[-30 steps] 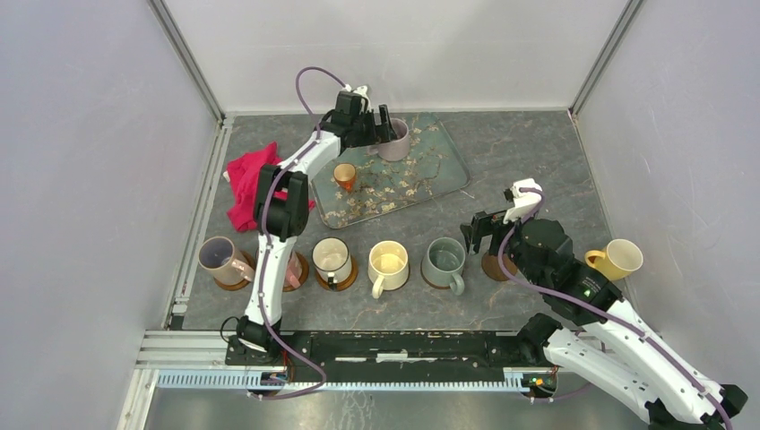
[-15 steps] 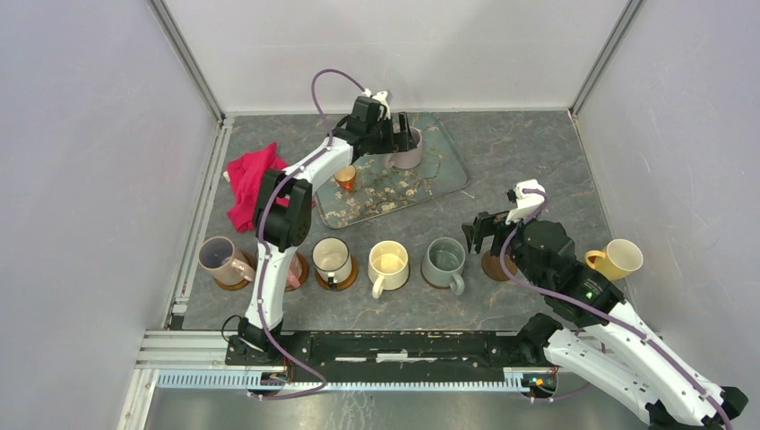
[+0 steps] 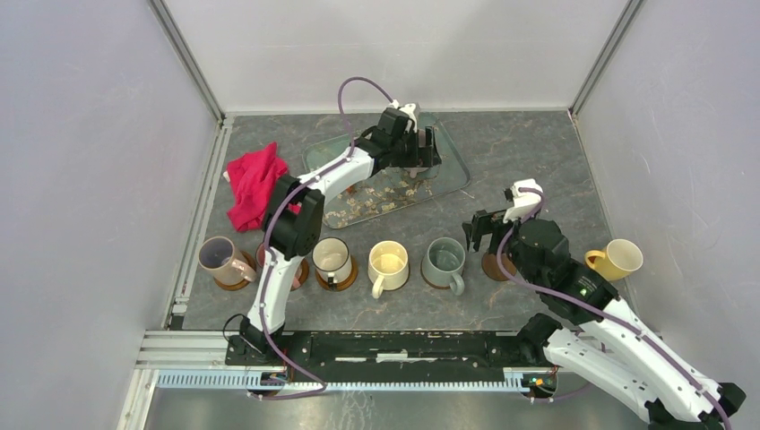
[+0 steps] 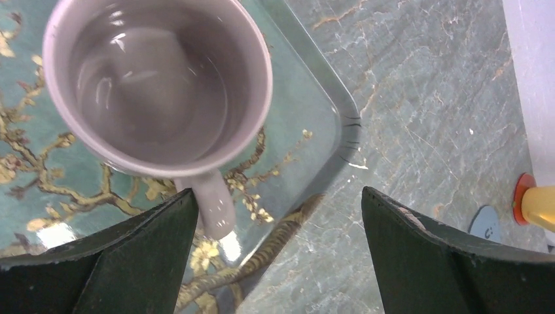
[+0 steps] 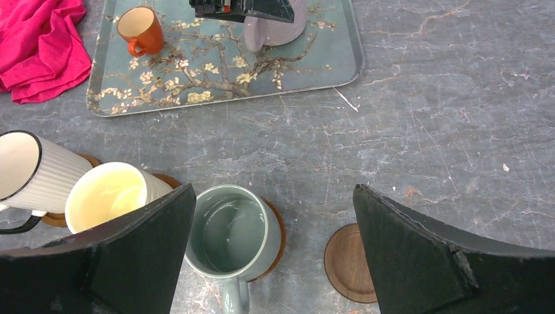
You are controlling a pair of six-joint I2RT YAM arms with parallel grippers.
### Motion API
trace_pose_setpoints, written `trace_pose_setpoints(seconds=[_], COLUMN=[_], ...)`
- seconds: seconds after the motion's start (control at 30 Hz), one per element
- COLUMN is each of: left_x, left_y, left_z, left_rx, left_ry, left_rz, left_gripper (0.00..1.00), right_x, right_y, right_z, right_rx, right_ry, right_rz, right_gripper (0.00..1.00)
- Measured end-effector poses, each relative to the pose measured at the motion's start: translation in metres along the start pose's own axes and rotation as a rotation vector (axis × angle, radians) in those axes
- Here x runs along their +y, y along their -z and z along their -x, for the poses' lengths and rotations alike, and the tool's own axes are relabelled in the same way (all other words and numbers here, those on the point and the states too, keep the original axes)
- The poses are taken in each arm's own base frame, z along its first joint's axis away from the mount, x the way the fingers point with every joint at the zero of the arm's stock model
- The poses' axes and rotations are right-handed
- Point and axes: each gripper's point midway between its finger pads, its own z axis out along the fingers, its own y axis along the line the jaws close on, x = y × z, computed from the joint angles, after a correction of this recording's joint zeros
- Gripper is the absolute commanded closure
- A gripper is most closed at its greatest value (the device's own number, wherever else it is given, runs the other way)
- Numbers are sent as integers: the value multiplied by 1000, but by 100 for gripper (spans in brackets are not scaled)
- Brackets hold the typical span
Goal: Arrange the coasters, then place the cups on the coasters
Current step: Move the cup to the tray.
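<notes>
A mauve cup (image 4: 157,78) stands on the floral tray (image 4: 314,131). Its handle (image 4: 213,203) points toward my open left gripper (image 4: 278,248), just beside the left finger, with nothing between the jaws. In the top view the left gripper (image 3: 421,148) hovers over the tray's far right part. My right gripper (image 5: 273,216) hangs open and empty above the grey-green cup (image 5: 232,235), which sits on a coaster, and an empty brown coaster (image 5: 347,261). The cream cup (image 3: 388,262) and the white ribbed cup (image 3: 332,258) stand on coasters in the front row. A yellow cup (image 3: 618,258) stands at the right.
A small orange cup (image 5: 141,29) also stands on the tray. A red cloth (image 3: 254,184) lies left of the tray. Another mauve cup (image 3: 218,257) ends the row at the left. A grey-blue coaster (image 4: 485,224) lies by the yellow cup's red coaster (image 4: 521,196).
My left arm has swung right along the far side of the tray and now covers the mauve cup from above. The right arm has hardly moved.
</notes>
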Motion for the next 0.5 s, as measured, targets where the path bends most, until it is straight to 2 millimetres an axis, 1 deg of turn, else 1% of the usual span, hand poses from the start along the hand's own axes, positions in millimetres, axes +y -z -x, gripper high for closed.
trace_pose_setpoints(seconds=[0.07,0.13,0.23,0.27,0.37,0.43,0.5], left_x=[-5,-6,-3,-3,-5,-8,-10], left_y=[3,7,26,35,68,93,119], left_z=[-3,-1,8,13,33,47,57], left_rx=[4,-1,-21,-33,-88,-135,-178], left_ry=[6,10,16,17,18,18,20], left_rz=[11,29,74,87,120,135,147], left_gripper=[0,0,0,0,0,0,0], right_x=[1,3,6,6,8,10,11], right_y=[-4,-9,-17,-19,-25,-28,-32], right_z=[-2,-4,-6,-7,-8,-9,-9], right_rx=[9,22,32,37,45,47,47], right_ry=[5,11,19,21,25,26,24], right_rz=[-3,-7,-9,-10,-12,-13,-13], right_gripper=[2,2,2,2,2,2,2])
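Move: The mauve mug on the tray is just ahead of the open left gripper: about 2 cm forward, 2 cm left and some 6 cm below, with its handle beside the left fingertip. The small orange cup stands roughly 20 cm to the left and 4 cm back; the tray's near right corner is about 11 cm right and 4 cm back. From the right gripper, the mauve mug lies some 27 cm ahead, 15 cm left and 18 cm down. Lift the left gripper clear of the mauve mug's handle, rising about 11 cm at growing speed while swinging some 7 cm left and a little back, fingers kept wide open and wrist turning slightly counter-clockwise. Meanwhile ease the open right gripper about 3 cm forward and left towards the mug, sinking a little. ##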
